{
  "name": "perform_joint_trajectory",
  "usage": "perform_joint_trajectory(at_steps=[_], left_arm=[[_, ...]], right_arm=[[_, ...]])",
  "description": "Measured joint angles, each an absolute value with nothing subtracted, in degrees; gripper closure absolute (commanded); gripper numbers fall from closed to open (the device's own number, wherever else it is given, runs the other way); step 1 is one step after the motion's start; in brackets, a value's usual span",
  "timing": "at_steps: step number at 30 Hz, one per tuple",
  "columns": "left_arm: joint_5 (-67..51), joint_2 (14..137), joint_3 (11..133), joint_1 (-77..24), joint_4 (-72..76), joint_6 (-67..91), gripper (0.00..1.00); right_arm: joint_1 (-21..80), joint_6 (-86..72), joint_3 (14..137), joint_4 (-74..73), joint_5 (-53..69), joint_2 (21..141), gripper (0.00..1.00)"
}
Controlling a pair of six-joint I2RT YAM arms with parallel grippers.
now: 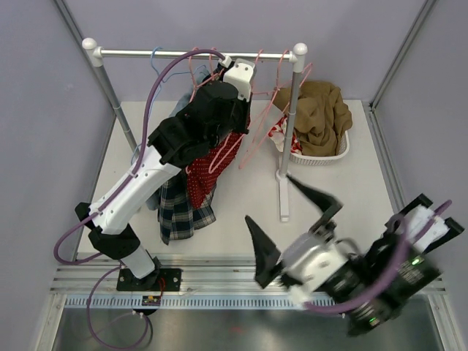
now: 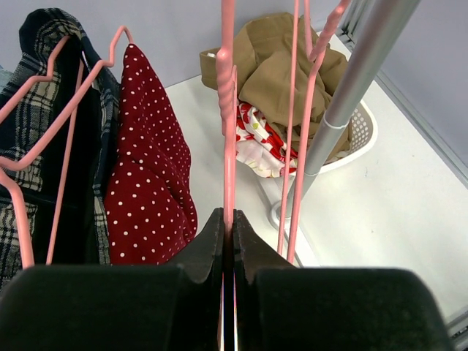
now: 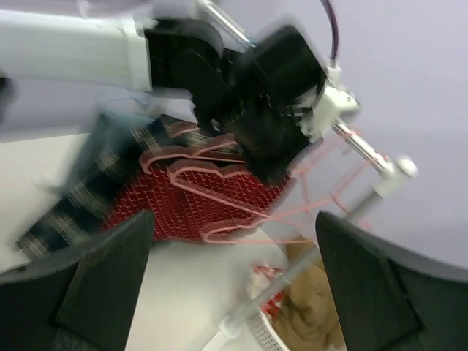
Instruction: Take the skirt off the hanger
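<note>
The red polka-dot skirt (image 1: 199, 178) hangs from a pink hanger on the rail, next to a plaid garment. In the left wrist view the skirt (image 2: 146, 183) sits left of my left gripper (image 2: 229, 219). That gripper is shut on the thin wire of a pink hanger (image 2: 228, 110) that runs straight up between the fingers. I cannot tell whether this wire belongs to the skirt's hanger. My right gripper (image 1: 289, 219) is high at the front right, wide open and holding nothing. Its view shows the skirt (image 3: 197, 205) and the left gripper (image 3: 274, 172) ahead of it.
A dark plaid garment (image 1: 175, 208) hangs left of the skirt. The clothes rail (image 1: 146, 53) spans the back, and its right post (image 1: 289, 131) stands mid-table with its foot (image 1: 284, 197). Other pink hangers (image 1: 263, 124) dangle near the post. A white basket (image 1: 344, 150) holds brown cloth (image 1: 320, 110).
</note>
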State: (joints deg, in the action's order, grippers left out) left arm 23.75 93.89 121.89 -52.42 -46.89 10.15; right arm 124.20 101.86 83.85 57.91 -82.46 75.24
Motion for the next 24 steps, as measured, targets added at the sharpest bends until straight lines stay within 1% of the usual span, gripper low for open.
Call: perform_joint_trajectory(at_steps=[2,3,4,6,7,10,12,13,14,15,16,18,21,24], left_arm=[[23.33,93.89,121.91,-52.42,-46.89,10.17,0.95],[23.14,93.89,121.93,-52.42,-46.92,10.22,0.95],[23.05,93.89,121.93,-52.42,-46.94,10.31,0.95],[22.87,93.89,122.02,-52.42,-47.09,10.35,0.94],[22.85,93.89,122.06,-52.42,-47.13,10.35,0.94],[22.85,93.89,122.23,-52.42,-47.31,10.33,0.91],[22.87,94.0,122.26,-52.42,-47.46,10.26,0.74],[22.85,94.08,122.26,-52.42,-47.57,10.39,0.63],[22.85,94.24,122.28,-52.42,-47.59,10.59,0.38],[22.85,94.35,122.28,-52.42,-47.66,10.22,0.29],[22.83,94.52,122.28,-52.42,-47.77,10.59,0.23],[22.76,94.7,122.28,-52.42,-47.86,11.11,0.15],[22.83,94.56,122.28,-52.42,-47.92,11.7,0.12],[22.98,93.95,122.28,-52.42,-48.05,11.86,0.12]], right_arm=[[126.45,82.04,94.32,29.39,-74.48,72.01,0.01],[126.32,72.93,100.73,18.24,-69.01,70.87,0.01],[126.15,66.04,103.44,11.6,-65.49,68.23,0.01],[126.1,58.15,103.42,4.08,-63.37,61.17,0.0],[126.08,56.53,102.48,3.01,-63.68,57.6,0.01],[125.73,56.8,97.12,8.71,-66.96,49.47,0.01],[125.56,56.29,94.15,10.33,-68.62,47.48,0.01],[125.58,55.27,92.75,10.02,-69.65,47.11,0.01],[125.58,53.67,91.26,8.43,-70.41,47.09,0.01],[125.58,51.79,89.69,6.09,-71.0,47.16,0.0],[125.58,49.84,87.99,3.73,-71.57,47.29,0.0],[125.6,45.95,84.31,-0.23,-72.9,47.13,0.01],[125.62,40.77,80.71,-5.63,-74.85,46.48,0.01],[125.62,34.5,80.44,-11.68,-76.09,46.04,0.01]])
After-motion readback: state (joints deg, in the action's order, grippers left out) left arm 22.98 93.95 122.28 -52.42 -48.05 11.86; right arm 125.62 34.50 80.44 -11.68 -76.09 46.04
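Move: The left fingers still hold the empty pink hanger; its place on the rail lies about 12 cm ahead and 12 cm above. The red dotted skirt hangs roughly 9 cm left, 3 cm ahead and 12 cm below, with other empty hangers some 8 cm ahead and 7 cm right, about level. From the right hand, the skirt is about 30 cm ahead, 9 cm left and 21 cm below. Left fingers open wide, releasing the hanger; the right hand swings about 13 cm rightward, rising, then sinks partway back left. ##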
